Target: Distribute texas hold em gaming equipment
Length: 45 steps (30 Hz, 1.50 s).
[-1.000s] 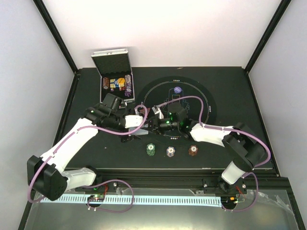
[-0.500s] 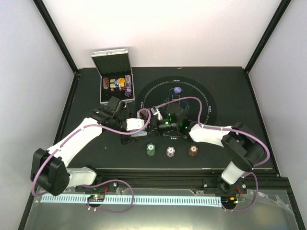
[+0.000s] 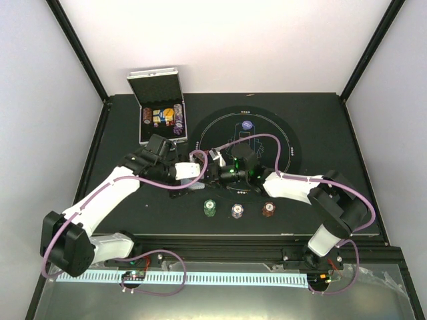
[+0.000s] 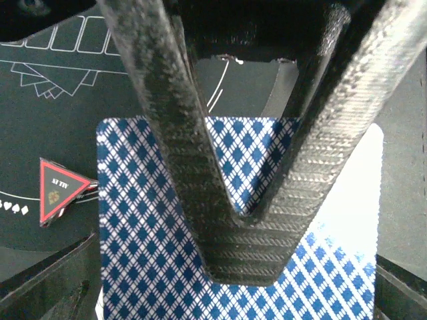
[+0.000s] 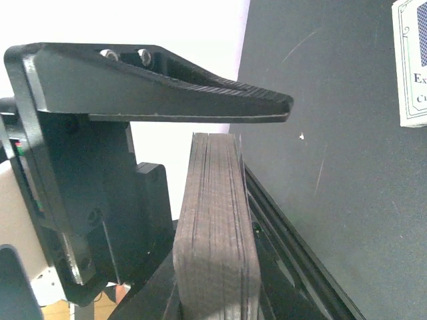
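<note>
My right gripper [image 5: 267, 200] is shut on a deck of playing cards [image 5: 213, 227], seen edge-on below the left gripper's upper finger [image 5: 200, 93]. In the top view it [image 3: 222, 173] hangs over the near rim of the mat, tip to tip with my left gripper [image 3: 202, 171]. In the left wrist view the right gripper's [image 4: 250, 260] V-shaped finger lies over a blue-diamond card back [image 4: 147, 253], with the left gripper's fingers on either side. Whether they pinch it does not show. A red triangle token [image 4: 59, 191] lies left of that card. Green [image 3: 210, 209], white [image 3: 237, 210] and brown-red [image 3: 268, 209] chip stacks stand in front. A blue button [image 3: 247, 125] lies on the mat.
The round black printed mat [image 3: 283, 133] covers the table's middle. The silver hinged case [image 3: 160, 113] stands open at the back left with chips inside. A white printed card or box [image 5: 410, 63] lies on the table. Purple cables loop over both arms.
The left arm has shifted its elbow and wrist a little, with its gripper staying against the deck. The right arm has barely moved.
</note>
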{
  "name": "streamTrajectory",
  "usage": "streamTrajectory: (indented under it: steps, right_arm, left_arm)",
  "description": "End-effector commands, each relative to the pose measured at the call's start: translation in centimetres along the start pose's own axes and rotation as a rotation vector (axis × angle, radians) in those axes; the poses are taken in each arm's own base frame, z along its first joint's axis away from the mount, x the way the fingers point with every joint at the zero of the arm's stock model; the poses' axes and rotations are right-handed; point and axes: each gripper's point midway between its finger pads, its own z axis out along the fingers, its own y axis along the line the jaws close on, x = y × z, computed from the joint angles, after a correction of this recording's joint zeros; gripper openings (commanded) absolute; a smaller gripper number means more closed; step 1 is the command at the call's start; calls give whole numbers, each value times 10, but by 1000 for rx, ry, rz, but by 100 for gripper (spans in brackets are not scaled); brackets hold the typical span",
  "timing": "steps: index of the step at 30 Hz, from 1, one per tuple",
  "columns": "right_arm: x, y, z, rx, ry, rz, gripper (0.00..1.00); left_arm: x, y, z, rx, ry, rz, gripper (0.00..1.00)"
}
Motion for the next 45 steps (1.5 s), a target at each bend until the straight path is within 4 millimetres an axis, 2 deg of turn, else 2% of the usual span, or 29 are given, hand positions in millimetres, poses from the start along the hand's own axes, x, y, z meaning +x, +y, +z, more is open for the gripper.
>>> streamTrajectory:
  steps: [1, 8, 13, 19, 30, 32, 36, 39, 41, 45]
  right_arm:
    - [-5, 12, 3, -20, -4, -43, 1]
    - [-3, 10, 5, -10, -2, -44, 1]
    - [-3, 9, 6, -5, -3, -41, 1]
    - [-3, 1, 7, 20, -8, -30, 1]
    - [-3, -37, 6, 183, -21, -32, 1]
    - [-4, -41, 4, 218, -23, -46, 6]
    - [-5, -43, 3, 241, -20, -60, 27]
    - [-5, -42, 3, 240, -15, -58, 39]
    - [-4, -42, 4, 237, -11, -57, 43]
    - [-4, -37, 4, 222, -10, -60, 43]
  left_arm:
    - [-16, 1, -8, -18, -61, 27, 92]
    - [-10, -2, -4, -1, -40, 16, 88]
    - [-6, 0, 1, 5, -23, 2, 76]
    - [-9, 1, -1, 1, -33, -3, 56]
    - [-15, -3, -10, 9, -41, -11, 10]
    - [-14, -3, -11, 8, -35, -14, 2]
    - [-11, -3, -13, -1, -19, -12, 2]
    - [-10, -3, -14, -6, -14, -9, 1]
    - [-10, -3, -14, -11, -12, -8, 1]
    - [-10, -2, -15, -15, -10, -9, 2]
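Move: The card deck is pinched in the right gripper, its middle within about 1 cm of that hand point, and already sits between the open left fingers, some 2 cm to the right of the left hand point. Counted from the left hand, on the table roughly 14 cm below, the all-in triangle lies about 8 cm ahead and 1 cm right, the card box about 6 cm left and level, the green chips some 10 cm back and 4 cm right. Keep the left gripper nearly in place around the deck and close its fingers by about a quarter of their range until they grip the deck's opposite edges. Hold that grip, and only then open the right fingers by a similar amount, letting the right hand sink about 2 cm and tip its fingertips down some 10 degrees. ##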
